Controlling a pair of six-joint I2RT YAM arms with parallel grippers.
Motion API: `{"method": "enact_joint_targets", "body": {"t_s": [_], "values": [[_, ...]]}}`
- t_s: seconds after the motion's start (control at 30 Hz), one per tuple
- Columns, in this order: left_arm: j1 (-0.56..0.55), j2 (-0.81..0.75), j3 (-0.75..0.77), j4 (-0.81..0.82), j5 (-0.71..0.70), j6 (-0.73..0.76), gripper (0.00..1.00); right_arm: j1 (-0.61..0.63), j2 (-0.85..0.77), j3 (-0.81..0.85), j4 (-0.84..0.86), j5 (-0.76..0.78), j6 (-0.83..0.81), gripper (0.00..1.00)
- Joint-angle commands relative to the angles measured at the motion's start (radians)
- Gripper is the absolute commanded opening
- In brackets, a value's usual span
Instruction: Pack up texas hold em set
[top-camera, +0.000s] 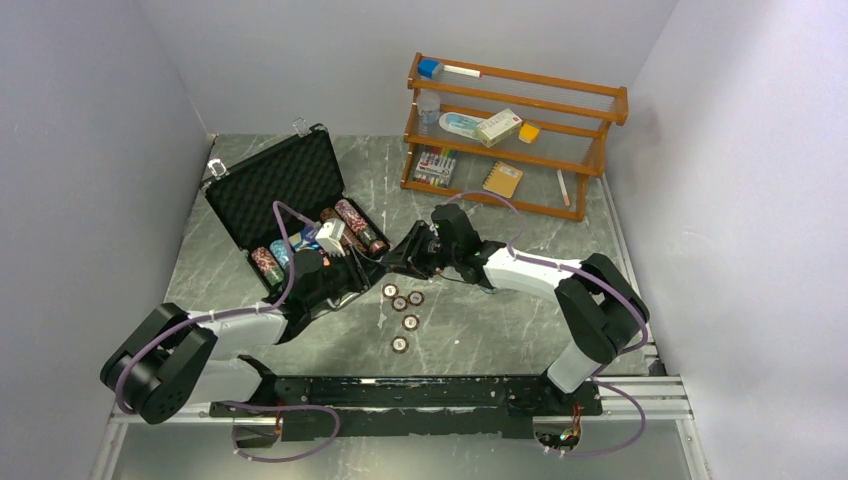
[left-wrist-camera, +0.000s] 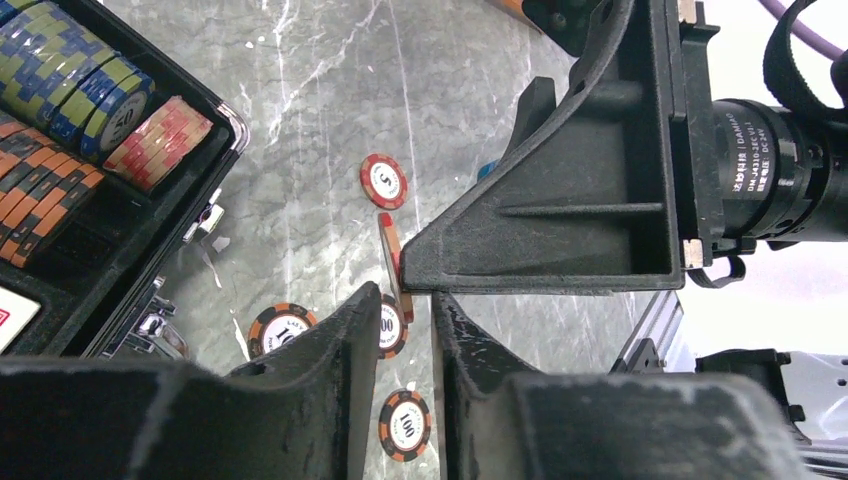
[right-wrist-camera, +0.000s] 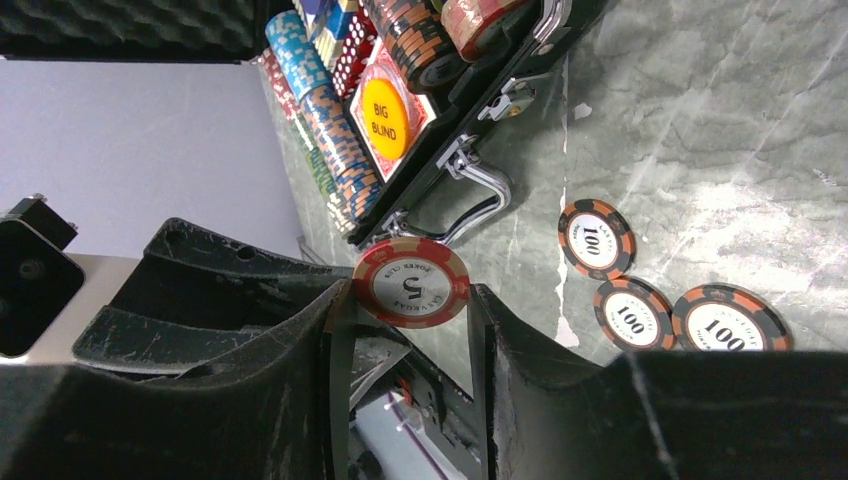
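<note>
The black case (top-camera: 290, 195) lies open at the back left, with rows of chips (left-wrist-camera: 70, 70) and an orange BIG BLIND disc (right-wrist-camera: 385, 118) inside. My right gripper (right-wrist-camera: 410, 300) is shut on a red 5 chip (right-wrist-camera: 411, 283), pinched by its rim above the table. In the left wrist view that chip (left-wrist-camera: 390, 255) shows edge-on. My left gripper (left-wrist-camera: 408, 295) has its tips on either side of the chip's lower end, with a narrow gap still showing. Both grippers meet in front of the case (top-camera: 395, 262). Several 100 chips (top-camera: 404, 300) and another red 5 chip (left-wrist-camera: 384, 181) lie flat on the table.
A wooden shelf (top-camera: 515, 135) with boxes, pens and a notebook stands at the back right. The case's metal handle (right-wrist-camera: 480, 200) and latches stick out toward the loose chips. Grey walls close in both sides.
</note>
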Motion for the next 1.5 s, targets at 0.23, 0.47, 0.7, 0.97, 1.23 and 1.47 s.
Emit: {"method": "enact_joint_targets", "body": {"t_s": [0.23,0.47,0.7,0.97,1.23,1.47], "values": [[-0.009,0.034,0.052,0.091,-0.032,0.016,0.08,0.000,-0.023,-0.025,0.061,-0.030,0.061,0.45],[-0.009,-0.021,0.096,-0.083,-0.043,0.121,0.07,-0.038,-0.029,0.003,0.023,-0.015,-0.053,0.69],[-0.009,-0.102,0.267,-0.540,-0.069,0.327,0.07,-0.138,-0.132,-0.019,-0.017,0.035,-0.177,0.76],[-0.009,0.018,0.596,-1.009,-0.130,0.583,0.07,-0.254,-0.197,-0.090,-0.051,0.048,-0.248,0.76],[-0.008,0.283,0.850,-1.234,-0.103,0.786,0.07,-0.310,-0.202,-0.154,-0.016,-0.002,-0.271,0.75],[-0.009,0.424,0.977,-1.278,-0.124,0.836,0.07,-0.354,-0.182,-0.182,0.013,-0.056,-0.281,0.75]]}}
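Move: The right hand holds a red chip, and this chip lies just beyond the left hand's fingertips, about 1 cm ahead and 1 cm to the right at the same height. The free end of the case's right chip row lies roughly 5 cm ahead of the left hand, 2 cm to its left and 6 cm below. On the table about 8 cm below lie a loose red chip, 2 cm back and 11 cm to its right, and the black 100 chips, 9 cm back and 3 cm right. The left fingers close on the red chip, then the right fingers open from it and that hand draws off about 13 cm to the right and 5 cm forward, in a low arch. The left hand lifts the pinched chip some 5 cm and carries it about 6 cm forward, wrist rolling some 55 degrees to point the fingers steeply down, then sinks about 7 cm towards the row's free end. ##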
